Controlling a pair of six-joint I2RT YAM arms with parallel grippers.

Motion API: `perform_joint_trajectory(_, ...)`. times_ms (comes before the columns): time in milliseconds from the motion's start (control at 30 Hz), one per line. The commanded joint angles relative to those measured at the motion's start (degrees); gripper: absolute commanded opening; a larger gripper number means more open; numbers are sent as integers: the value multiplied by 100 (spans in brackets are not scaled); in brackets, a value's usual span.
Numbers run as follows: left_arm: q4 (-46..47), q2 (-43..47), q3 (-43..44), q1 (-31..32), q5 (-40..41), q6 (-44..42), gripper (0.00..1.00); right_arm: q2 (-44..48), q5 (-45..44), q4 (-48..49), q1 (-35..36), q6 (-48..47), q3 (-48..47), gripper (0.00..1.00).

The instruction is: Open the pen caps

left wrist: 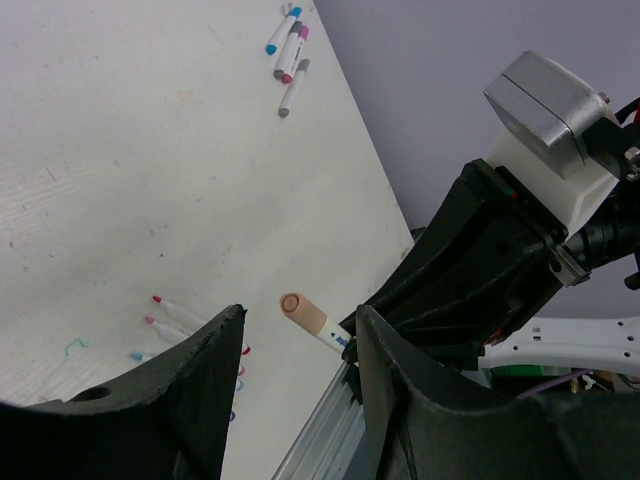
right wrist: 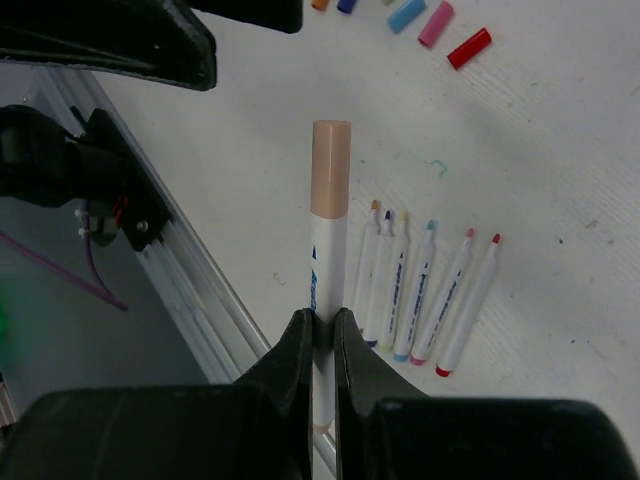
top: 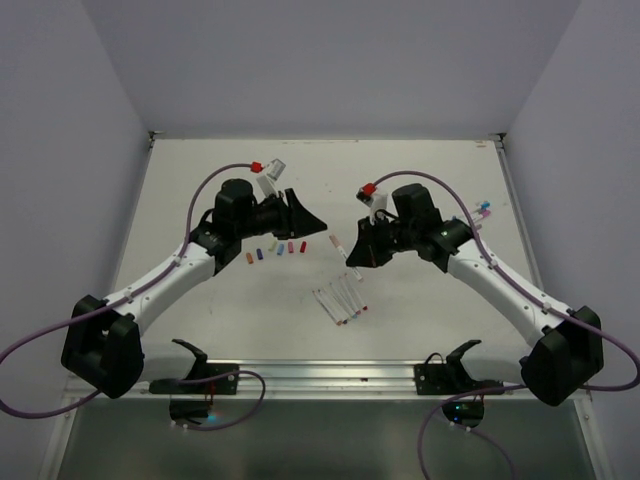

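Observation:
My right gripper (right wrist: 322, 325) is shut on the white body of a pen (right wrist: 325, 270) and holds it off the table, seen also in the top view (top: 337, 243). The pen's peach cap (right wrist: 331, 165) is on and points at the left arm. My left gripper (left wrist: 300, 318) is open. The peach cap (left wrist: 303, 310) shows end-on in the gap between its fingertips, touching neither finger. Several loose pen caps (top: 276, 250) lie in a row under the left gripper (top: 305, 222); a blue (right wrist: 407, 13), a pink (right wrist: 435, 22) and a red cap (right wrist: 468, 48) show in the right wrist view.
Several uncapped white pens (top: 340, 300) lie side by side in the middle of the table, also below the held pen (right wrist: 425, 295). Several capped pens (top: 485, 210) lie at the far right edge (left wrist: 288, 55). A metal rail (top: 330, 375) runs along the near edge.

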State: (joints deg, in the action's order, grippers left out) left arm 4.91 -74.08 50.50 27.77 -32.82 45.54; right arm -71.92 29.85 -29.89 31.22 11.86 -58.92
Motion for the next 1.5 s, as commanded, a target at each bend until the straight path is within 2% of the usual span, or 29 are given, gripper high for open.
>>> perform_joint_trajectory(0, 230, 8, 21, -17, -32, 183, 51, 99, 584, 492, 112, -96, -6, 0)
perform_joint_trajectory(500, 801, -80, -295, -8, 3, 623, 49, -164, 250, 1389, 349, 668, 12, 0)
perform_joint_trajectory(800, 898, -80, -278, 9, 21, 711, 43, -437, -14, 1495, 534, 748, -94, 0)
perform_joint_trajectory(1233, 924, -80, -366, 18, 21, 684, 41, -375, -313, 1794, 560, 1046, -32, 0)
perform_joint_trajectory(1367, 933, -80, -365, 9, 21, 667, 29, -402, -269, 1820, 578, 1082, -67, 0)
perform_joint_trajectory(1400, 933, -80, -348, 9, 21, 667, 21, -419, -251, 1820, 578, 1064, -59, 0)
perform_joint_trajectory(1433, 942, -80, -348, 9, 30, 658, 17, -411, -260, 1811, 587, 1073, -59, 0)
perform_joint_trajectory(1467, 942, -80, -348, 9, 30, 658, 7, -411, -251, 1820, 587, 1073, -59, 0)
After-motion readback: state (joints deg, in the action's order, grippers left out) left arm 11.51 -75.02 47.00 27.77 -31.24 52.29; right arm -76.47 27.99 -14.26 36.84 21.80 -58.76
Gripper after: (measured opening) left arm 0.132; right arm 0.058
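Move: About 5 cm to the left gripper's right, 1 cm nearer the base and 3 cm lower is the peach cap of the pen held by the right gripper. From the right gripper, the open left fingertips are roughly 5 cm ahead, 8 cm left and 7 cm up. The row of uncapped pens lies 6 cm back, 2 cm left and 17 cm below the right hand; the loose red cap lies 4 cm ahead, 4 cm left and 22 cm below the left hand. Bringing the pen over to the waiting left gripper, the right hand keeps its grip and travels about 5 cm left, rising, dipping, then easing slightly forward and up, its left side rolling up some 8 degrees. The left hand stays nearly in place, narrows its open fingers a little, then shuts them around the peach cap. ##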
